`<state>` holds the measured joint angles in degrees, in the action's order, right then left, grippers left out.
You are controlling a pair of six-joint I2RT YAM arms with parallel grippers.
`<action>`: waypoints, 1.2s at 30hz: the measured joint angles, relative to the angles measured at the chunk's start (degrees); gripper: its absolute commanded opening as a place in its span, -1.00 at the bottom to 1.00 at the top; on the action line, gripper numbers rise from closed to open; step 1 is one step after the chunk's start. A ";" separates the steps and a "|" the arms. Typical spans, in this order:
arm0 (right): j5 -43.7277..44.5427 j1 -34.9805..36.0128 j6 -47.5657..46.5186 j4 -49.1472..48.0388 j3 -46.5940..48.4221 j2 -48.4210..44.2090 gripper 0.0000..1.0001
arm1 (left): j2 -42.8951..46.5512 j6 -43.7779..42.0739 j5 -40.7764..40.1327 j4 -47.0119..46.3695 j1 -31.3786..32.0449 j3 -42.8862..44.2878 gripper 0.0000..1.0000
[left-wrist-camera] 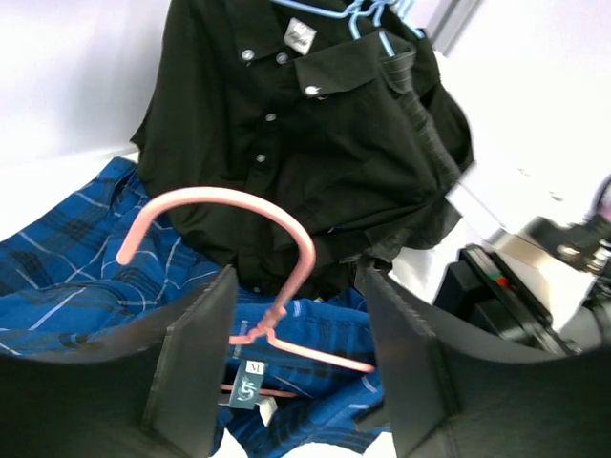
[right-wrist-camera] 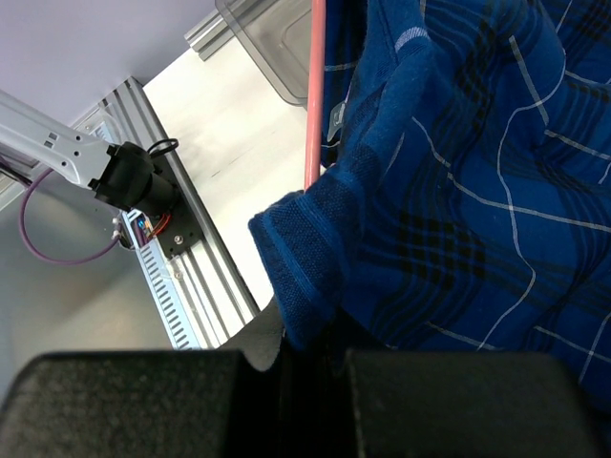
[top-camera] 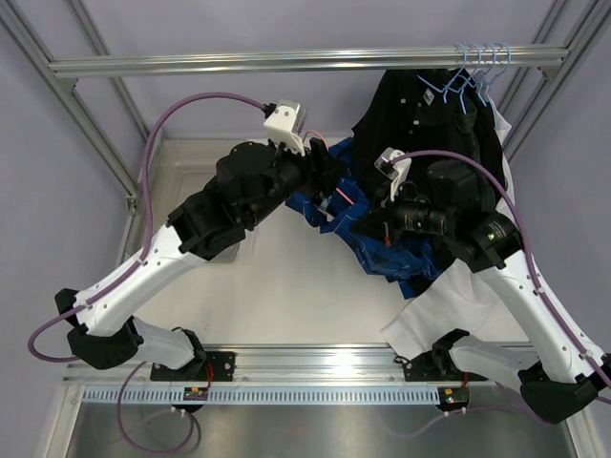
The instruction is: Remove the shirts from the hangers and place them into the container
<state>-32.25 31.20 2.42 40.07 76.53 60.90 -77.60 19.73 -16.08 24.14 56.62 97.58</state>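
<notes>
The royal blue plaid shirt point(top-camera: 389, 256) hangs bunched between my two arms, still on the pink-red hanger point(left-wrist-camera: 286, 224). My left gripper point(left-wrist-camera: 298, 286) is open, its jaws on either side of the hanger's twisted neck without touching it. In the top view the left gripper point(top-camera: 329, 181) is at the shirt's upper left. My right gripper point(right-wrist-camera: 315, 358) is shut on a folded edge of the blue shirt point(right-wrist-camera: 477, 191). Black shirts point(top-camera: 420, 114) hang on light blue hangers point(top-camera: 477, 62) at the rail's right end. A corner of the grey container point(right-wrist-camera: 272, 48) shows in the right wrist view.
A metal rail point(top-camera: 286, 62) crosses the top of the frame structure. A large white cloth point(top-camera: 444, 305) hangs below the blue shirt by my right arm. The slotted aluminium rail point(top-camera: 315, 391) with both arm bases runs along the near edge.
</notes>
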 measured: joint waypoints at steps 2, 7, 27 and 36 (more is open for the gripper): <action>0.07 0.00 0.02 -0.02 -0.22 -0.22 -1.00 | -0.59 0.00 -0.42 -0.07 0.00 0.00 0.10; 0.09 0.00 0.02 -0.07 -0.55 -0.44 -1.00 | -1.38 0.22 -0.50 -0.09 0.09 -0.37 0.04; 1.36 0.04 1.55 -2.95 -1.77 0.26 -0.30 | -2.16 -4.63 -7.15 -0.96 0.20 -4.46 -1.00; 11.41 0.44 2.49 0.11 3.58 0.46 0.99 | -7.52 -7.74 -14.84 -3.15 0.33 -3.52 -1.00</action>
<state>-20.84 31.64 4.91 40.18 80.12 61.36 -85.12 11.99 -30.92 20.99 56.95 94.06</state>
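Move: The pink hanger's neck, at the blue plaid shirt's collar, lies about 5 cm below the left hand and 2 cm ahead, level with it sideways, already between its half-open fingers. From the right hand, which holds the shirt's fold over one hanger arm, the neck is roughly 7 cm ahead, 8 cm left and 7 cm higher. From the left hand, the black shirt hangs some 13 cm ahead, 15 cm right and 5 cm lower. The left fingers close on the pink hanger's neck at the collar after sinking about 5 cm with a little forward travel. The closed hand then carries on forward about 3 cm and slightly down, turning counter-clockwise as its left side rises. The right hand keeps its grip nearly still until the neck is pinched, then opens wide and lets go of the fold, easing forward, up and a little right. ##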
